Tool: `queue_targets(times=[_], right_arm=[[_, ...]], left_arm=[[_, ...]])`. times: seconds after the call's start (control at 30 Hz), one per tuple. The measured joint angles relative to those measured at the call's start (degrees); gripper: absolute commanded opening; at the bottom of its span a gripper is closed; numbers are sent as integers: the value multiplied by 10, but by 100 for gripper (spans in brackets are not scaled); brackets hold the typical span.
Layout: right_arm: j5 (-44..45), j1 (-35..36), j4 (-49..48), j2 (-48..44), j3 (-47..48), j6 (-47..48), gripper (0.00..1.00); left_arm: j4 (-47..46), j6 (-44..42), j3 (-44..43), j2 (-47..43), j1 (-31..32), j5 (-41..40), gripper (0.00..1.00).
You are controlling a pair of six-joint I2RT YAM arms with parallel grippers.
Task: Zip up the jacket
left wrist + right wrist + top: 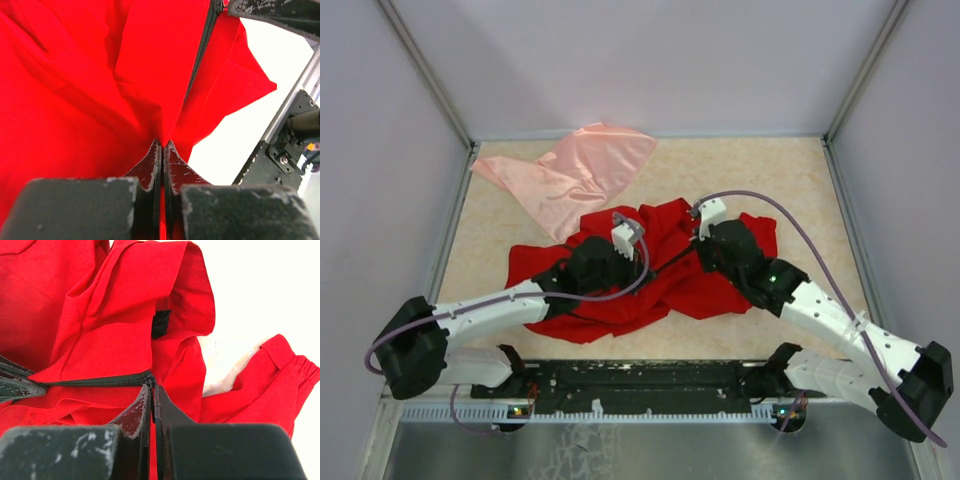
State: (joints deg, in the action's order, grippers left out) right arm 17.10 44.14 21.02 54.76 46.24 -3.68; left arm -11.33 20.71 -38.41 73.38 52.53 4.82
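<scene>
The red jacket (665, 285) lies crumpled on the table's middle, a sleeve cuff (295, 372) lying off to one side. Its black zipper (672, 262) runs taut between my two grippers. My left gripper (163, 143) is shut on a fold of red fabric at the zipper's lower end; the zipper (199, 57) runs away from it toward the right gripper's fingers (270, 10). My right gripper (152, 386) is shut on the slider at the end of the closed zipper (100, 381). The left gripper's fingertips (17, 385) show at the zipper's far end.
A pale pink shiny cloth (580, 175) lies at the back left, its corner touching the jacket. Grey walls (390, 150) enclose the table on three sides. A black rail (650, 380) with the arm bases runs along the near edge.
</scene>
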Motion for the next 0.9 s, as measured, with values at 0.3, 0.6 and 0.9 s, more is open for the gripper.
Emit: queue_targets(times=[0.3,0.6,0.9], right_arm=[[22,-4,-15,-4,8,-8,0],[66,-129,-39,-22,7,-27,0],[72,-301,-77,-4,6,-81,0]], left_arm=[[30,-3,5,-50,6,-90,27],[78,-8,7,-72,-4,-130,66],[60,4,44,-130,-71,-140,82]])
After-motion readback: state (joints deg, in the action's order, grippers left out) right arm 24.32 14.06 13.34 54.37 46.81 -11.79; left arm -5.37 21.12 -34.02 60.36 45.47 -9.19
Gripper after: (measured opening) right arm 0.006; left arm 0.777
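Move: The right fingers already pinch the black zip at its pull, with a spare sleeve lying about 10 cm ahead, 18 cm to their right and 17 cm below. The jacket's upper part lies some 15 cm ahead and 3 cm left of this hand, 16 cm lower. From the left hand, still gripping the red cloth, the zip pull is about 11 cm right, 6 cm ahead and 6 cm higher; the jacket's left end lies 28 cm left, 8 cm ahead and 12 cm lower. After a brief pause the right hand, keeping its pinch on the zip, sweeps about 16 cm to the right and some 7 cm forward, rising slightly and swinging about 40 degrees clockwise, towards the table on the sleeve's side. Meanwhile the left hand opens wide and lets go of the red cloth, moving about 8 cm left and a few centimetres forward with small rises and dips, and turning some 20 degrees counter-clockwise away from the zip pull. ##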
